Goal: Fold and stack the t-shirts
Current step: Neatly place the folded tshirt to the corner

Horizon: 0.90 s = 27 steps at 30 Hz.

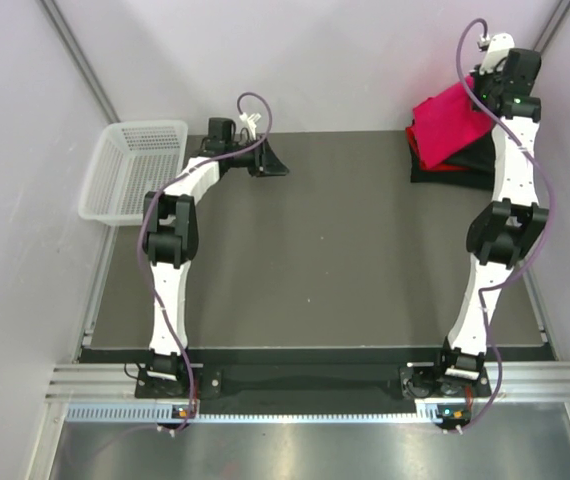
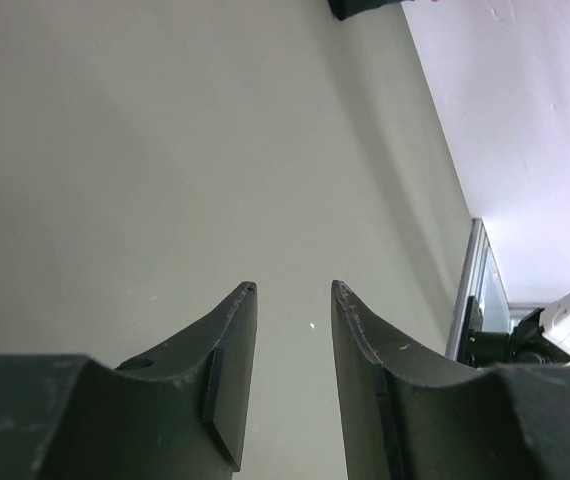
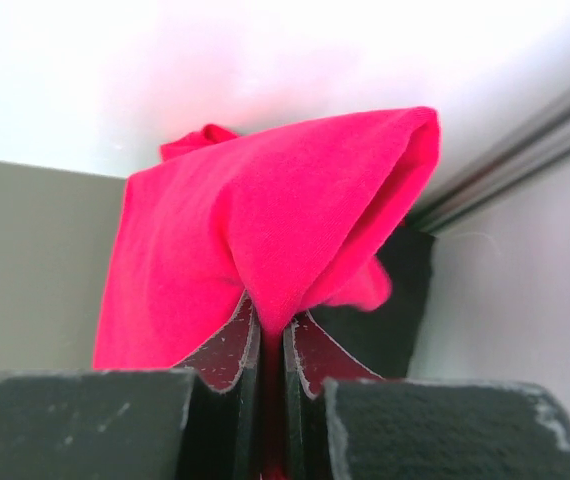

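Observation:
A crimson red t-shirt (image 1: 448, 118) is lifted at the table's far right corner, its lower part draped over black t-shirts (image 1: 462, 164) lying beneath. My right gripper (image 3: 272, 325) is shut on a fold of the red t-shirt (image 3: 265, 230), which hangs bunched above the fingers; black cloth (image 3: 395, 310) shows behind it. In the top view the right gripper (image 1: 485, 95) is raised over that pile. My left gripper (image 1: 265, 160) is at the table's far left-centre, low over the bare mat. Its fingers (image 2: 230, 350) stand open, with nothing between them.
A white plastic mesh basket (image 1: 133, 170) sits off the table's far left corner. The dark mat (image 1: 315, 260) covers the table between the arms. White walls close in on the left, right and back; a metal rail (image 1: 315, 385) runs along the near edge.

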### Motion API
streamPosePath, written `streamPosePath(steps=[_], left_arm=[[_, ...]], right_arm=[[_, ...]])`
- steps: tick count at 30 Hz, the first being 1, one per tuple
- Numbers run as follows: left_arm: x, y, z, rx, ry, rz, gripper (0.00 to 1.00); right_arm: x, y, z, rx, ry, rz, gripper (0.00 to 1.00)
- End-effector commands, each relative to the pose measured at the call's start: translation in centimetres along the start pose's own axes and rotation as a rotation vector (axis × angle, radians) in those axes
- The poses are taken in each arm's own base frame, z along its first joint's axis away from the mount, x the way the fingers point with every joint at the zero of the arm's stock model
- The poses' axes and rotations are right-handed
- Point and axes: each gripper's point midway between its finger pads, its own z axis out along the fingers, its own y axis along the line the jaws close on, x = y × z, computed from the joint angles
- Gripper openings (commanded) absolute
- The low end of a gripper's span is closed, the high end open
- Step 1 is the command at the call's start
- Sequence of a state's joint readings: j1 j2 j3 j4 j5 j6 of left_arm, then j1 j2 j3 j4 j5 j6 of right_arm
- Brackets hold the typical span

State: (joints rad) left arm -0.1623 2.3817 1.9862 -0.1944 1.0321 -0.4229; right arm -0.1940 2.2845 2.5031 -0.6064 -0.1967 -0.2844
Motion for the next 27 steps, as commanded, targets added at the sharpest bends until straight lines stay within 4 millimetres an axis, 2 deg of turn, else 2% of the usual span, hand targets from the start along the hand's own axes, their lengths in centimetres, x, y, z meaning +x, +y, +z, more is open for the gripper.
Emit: streamPosePath(steps=[1, 6, 10, 16, 17, 18, 20, 21, 22, 23, 24, 26, 27], left_arm=[[-1.2, -2.2, 0.5, 0.041, -0.012, 0.100, 0.41], [-0.5, -2.4, 0.9, 0.035, 0.007, 0.100, 0.41], [-0.5, -2.5, 0.7, 0.021, 0.008, 0.106, 0.41], [-0.2, -2.4, 0.4, 0.004, 0.019, 0.117, 0.41], [-0.1, -2.4, 0.4, 0.001, 0.021, 0.121, 0.41], [-0.2, -2.4, 0.4, -0.004, 0.019, 0.124, 0.41], [-0.4, -2.5, 0.1, -0.010, 0.015, 0.131, 0.41], [-0.6, -2.5, 0.0, -0.015, 0.011, 0.136, 0.41], [-0.6, -2.4, -0.2, -0.018, 0.011, 0.133, 0.42], [-0.8, -2.5, -0.3, -0.019, 0.007, 0.141, 0.42], [-0.9, -2.4, -0.3, -0.022, 0.005, 0.144, 0.42], [-1.0, -2.2, -0.4, -0.024, 0.004, 0.145, 0.43], [-1.4, -2.3, -0.6, -0.025, -0.004, 0.153, 0.43]], right_arm=[[-7.2, -3.5, -3.5, 0.119, -0.199, -0.021, 0.00], [-3.4, -6.1, -1.4, 0.186, -0.117, -0.014, 0.00], [0.3, -7.2, 0.7, 0.219, -0.037, -0.020, 0.00], [3.3, -8.7, 2.3, 0.316, 0.035, -0.035, 0.02], [3.9, -8.9, 2.3, 0.342, 0.054, -0.037, 0.13], [4.4, -10.3, 1.7, 0.439, 0.082, -0.029, 0.25], [3.9, -11.4, 0.4, 0.496, 0.082, -0.024, 0.27], [3.8, -12.4, -0.4, 0.553, 0.087, -0.023, 0.30], [2.2, -13.0, -1.9, 0.596, 0.061, -0.021, 0.42], [1.6, -13.4, -2.6, 0.620, 0.048, -0.021, 0.61], [0.3, -13.5, -3.3, 0.636, 0.019, -0.025, 0.72], [-2.4, -13.2, -5.0, 0.656, -0.026, -0.057, 0.89], [-3.2, -12.9, -5.4, 0.659, -0.044, -0.063, 0.90]])
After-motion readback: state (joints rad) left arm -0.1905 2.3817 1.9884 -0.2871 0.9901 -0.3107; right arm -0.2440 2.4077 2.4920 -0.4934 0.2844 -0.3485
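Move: The right hand still pinches the folded red t-shirt by its edge; the shirt hangs mostly to its left, its middle about 8 cm left, level fore and aft and 10 below. The dark stack it is meant for is centred almost under this hand, roughly 1 cm ahead, 2 left and 27 down, with the table's far right corner about 7 ahead, 12 right and 29 down. From the left hand the stack lies some 45 cm right, 10 ahead and 12 below. The right hand carries the red t-shirt's pinched edge about 12 cm to the right, towards the side wall, at first almost level and then dipping some 8 cm towards the dark stack while the wrist swings clockwise, nearly 30 degrees in all. Partway down the fingers begin to part, and by the end they are almost wide open and have let go of the shirt, the hand still going right and coming up about 2 cm off its lowest point. ##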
